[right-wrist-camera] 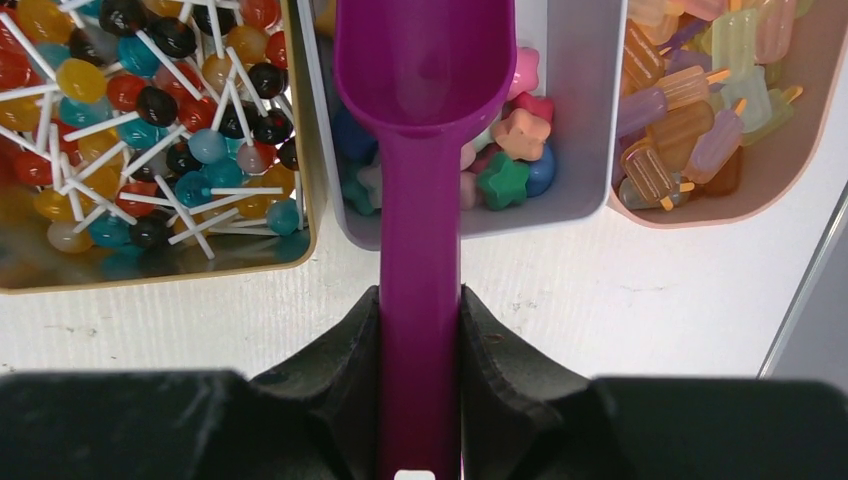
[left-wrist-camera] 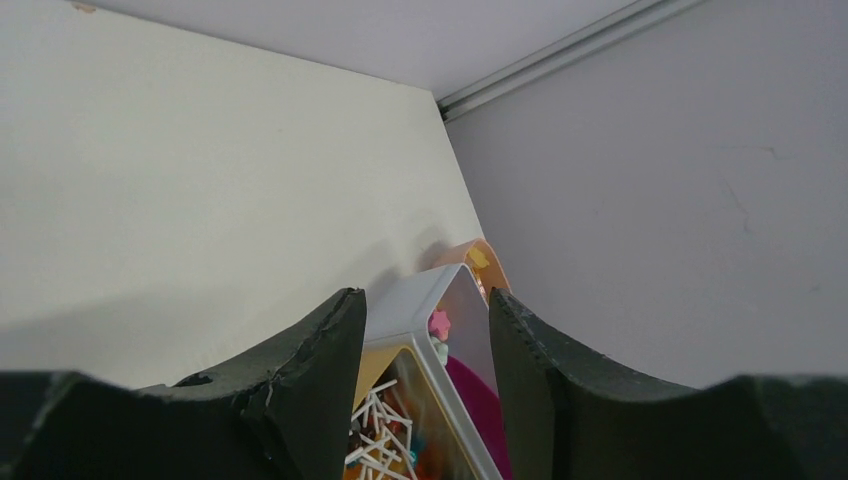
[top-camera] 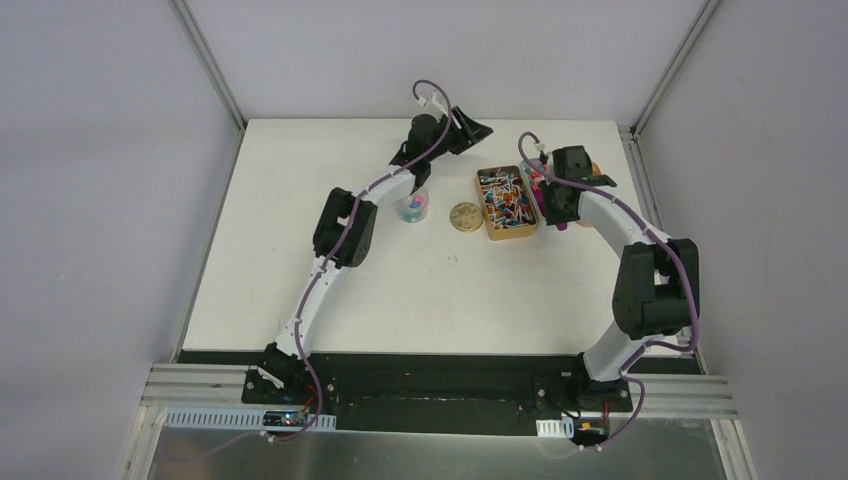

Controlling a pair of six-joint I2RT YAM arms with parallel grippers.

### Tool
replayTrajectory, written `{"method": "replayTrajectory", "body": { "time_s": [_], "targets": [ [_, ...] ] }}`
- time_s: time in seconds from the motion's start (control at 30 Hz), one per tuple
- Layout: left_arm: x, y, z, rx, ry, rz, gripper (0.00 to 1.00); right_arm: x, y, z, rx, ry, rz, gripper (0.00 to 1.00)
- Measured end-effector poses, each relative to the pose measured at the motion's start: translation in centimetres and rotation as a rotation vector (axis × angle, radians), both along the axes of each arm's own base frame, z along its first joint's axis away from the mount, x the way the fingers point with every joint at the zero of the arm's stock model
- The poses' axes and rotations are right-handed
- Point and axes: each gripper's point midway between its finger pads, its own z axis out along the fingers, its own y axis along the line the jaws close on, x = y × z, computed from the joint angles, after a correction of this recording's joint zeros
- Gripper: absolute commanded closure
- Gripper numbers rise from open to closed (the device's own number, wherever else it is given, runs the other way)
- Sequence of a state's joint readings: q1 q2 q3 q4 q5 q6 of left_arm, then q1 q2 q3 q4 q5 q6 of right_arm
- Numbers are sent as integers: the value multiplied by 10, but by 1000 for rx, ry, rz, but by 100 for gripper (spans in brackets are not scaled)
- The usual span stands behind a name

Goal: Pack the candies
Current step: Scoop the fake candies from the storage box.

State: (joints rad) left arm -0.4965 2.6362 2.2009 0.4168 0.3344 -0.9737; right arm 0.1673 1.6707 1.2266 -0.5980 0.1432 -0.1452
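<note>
The candies (right-wrist-camera: 505, 150) are small star-shaped pieces in pink, orange, green and blue, lying in a grey rectangular tray (right-wrist-camera: 590, 120). My right gripper (right-wrist-camera: 420, 305) is shut on the handle of the purple scoop (right-wrist-camera: 425, 60). The scoop's bowl hangs over that tray and looks empty. More small coloured candies sit in a clear cup (top-camera: 413, 208) on the table beside my left arm. My left gripper (left-wrist-camera: 425, 300) is open with nothing between its fingers. It is held above the table's far side (top-camera: 470, 128), pointing toward the trays.
A gold tin of lollipops (right-wrist-camera: 150, 130) stands left of the grey tray, its round gold lid (top-camera: 463, 216) lying beside it. A pink tray of popsicle sweets (right-wrist-camera: 720, 100) sits on the right, near the table's right edge and wall.
</note>
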Motion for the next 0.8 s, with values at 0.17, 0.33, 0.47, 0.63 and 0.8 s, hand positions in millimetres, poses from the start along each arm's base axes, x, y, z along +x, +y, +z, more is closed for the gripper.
{"method": "replayTrajectory", "body": {
  "time_s": [0.17, 0.33, 0.47, 0.63, 0.8],
  "targets": [
    [-2, -14, -27, -37, 41, 2, 51, 2, -1, -8, -6, -14, 12, 100],
    [-11, -34, -36, -65, 49, -10, 51, 7, 0, -13, -5, -54, 25, 100],
    [-18, -45, -30, -80, 40, -25, 52, 8, 0, -15, -2, -82, 36, 100],
    [-24, -53, -21, -99, 15, -39, 52, 10, 1, -15, -2, -99, 42, 100],
    [-25, -52, -27, -100, 14, -38, 52, 18, 1, -11, -8, -80, 35, 100]
  ]
}}
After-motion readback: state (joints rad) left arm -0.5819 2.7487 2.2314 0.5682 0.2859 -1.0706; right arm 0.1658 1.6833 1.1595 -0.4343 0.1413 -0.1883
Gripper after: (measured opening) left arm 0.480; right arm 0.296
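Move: My right hand already holds the scoop. The fake candies' bin centres about 12 cm ahead of that hand, 1 cm to its right and 6 cm lower. The lollipop tray stands 11 cm ahead and 10 cm left of the hand, the popsicle bin 13 cm ahead and 10 cm right. From my empty left hand the candies' bin lies roughly 14 cm right, 9 cm back and 13 cm below, with the lollipop tray 4 cm right and 10 cm back. I bring my half-open left hand about 5 cm right and a little back towards the candies' bin, dipping some 3 cm early on, its fingers staying apart and clear of the bins. My right hand keeps its grip on the scoop, sinks about 1.5 cm and eases nearly 2 cm forward into the bin, its fingertips tilting up and out by some 5 degrees. ##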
